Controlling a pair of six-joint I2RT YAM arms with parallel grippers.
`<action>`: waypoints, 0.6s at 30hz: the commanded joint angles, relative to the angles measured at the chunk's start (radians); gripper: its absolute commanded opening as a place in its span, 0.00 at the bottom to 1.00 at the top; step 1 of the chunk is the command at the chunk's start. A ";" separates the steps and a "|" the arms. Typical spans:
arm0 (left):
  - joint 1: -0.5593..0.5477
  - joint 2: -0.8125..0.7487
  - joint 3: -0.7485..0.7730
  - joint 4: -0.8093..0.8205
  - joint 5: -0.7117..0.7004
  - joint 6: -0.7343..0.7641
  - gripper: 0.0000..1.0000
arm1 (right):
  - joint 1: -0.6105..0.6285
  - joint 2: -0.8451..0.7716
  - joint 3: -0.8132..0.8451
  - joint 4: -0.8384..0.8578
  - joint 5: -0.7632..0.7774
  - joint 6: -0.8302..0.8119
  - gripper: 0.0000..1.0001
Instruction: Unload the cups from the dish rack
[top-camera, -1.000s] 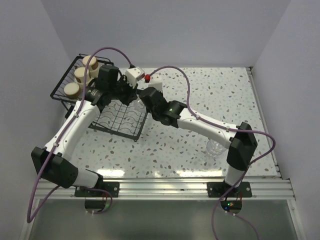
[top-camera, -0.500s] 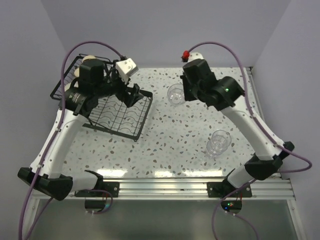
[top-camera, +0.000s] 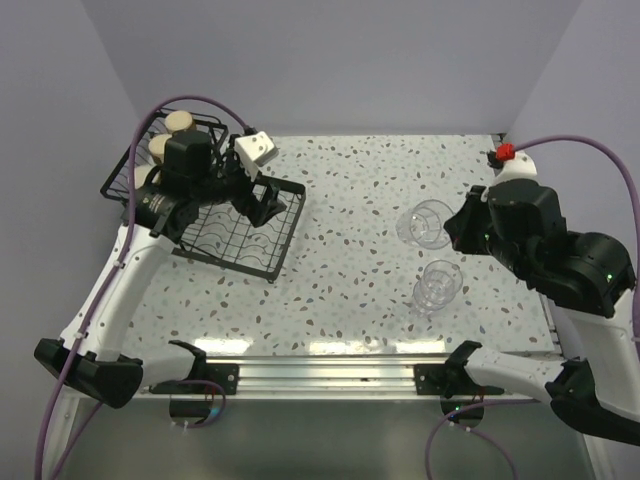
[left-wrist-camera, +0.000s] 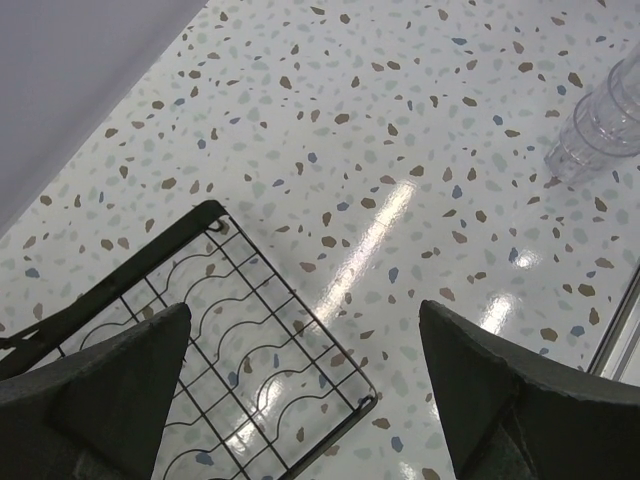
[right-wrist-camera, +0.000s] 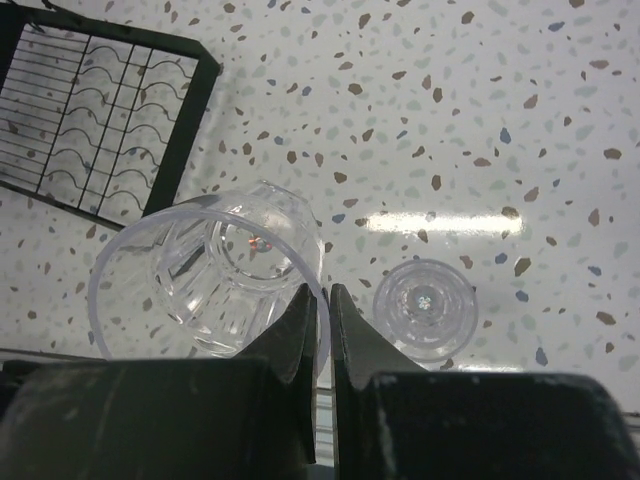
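A clear ribbed cup (top-camera: 425, 222) hangs above the right side of the table, and my right gripper (right-wrist-camera: 322, 300) is shut on its rim (right-wrist-camera: 215, 270). Just in front of it, a second clear cup (top-camera: 438, 285) stands on the table; the right wrist view has it (right-wrist-camera: 425, 308) beside the fingers. My left gripper (top-camera: 255, 195) is open and empty over the flat tray of the black dish rack (top-camera: 240, 238). Between its fingers (left-wrist-camera: 100, 390) I see the tray's corner (left-wrist-camera: 280, 370). Three cream cups (top-camera: 180, 122) show in the rack's raised basket.
The dish rack stands at the table's back left, close to the left wall. A metal rail (top-camera: 330, 375) runs along the near edge between the arm bases. The right wall is close behind my right arm. A clear cup (left-wrist-camera: 605, 125) shows far right in the left wrist view.
My right arm has carried the clear cup from the rack across to the right side of the table. The left gripper has opened and lifted slightly, staying over the rack tray.
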 joint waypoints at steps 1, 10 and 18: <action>-0.004 -0.019 0.005 0.014 0.032 0.021 1.00 | -0.006 -0.046 -0.059 -0.237 0.047 0.161 0.00; -0.004 -0.001 -0.010 0.022 0.081 0.001 1.00 | -0.069 -0.156 -0.237 -0.238 0.180 0.231 0.00; -0.215 0.161 0.135 0.024 0.059 -0.005 0.94 | -0.170 -0.176 -0.347 -0.238 0.125 0.169 0.00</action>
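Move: The right hand holds a clear cup; the cup stack it is being taken to stands almost beneath, about 1 cm ahead, 3 cm to its right and 32 cm down. The dish rack's middle is far off, some 50 cm to that hand's left, 22 cm ahead and 35 cm below. From the empty left hand the cup stack lies about 34 cm right, 9 cm back and 26 cm down. Right hand lowers the pinched cup about 8 cm towards the stack, shifting right, turning clockwise; left moves right. ##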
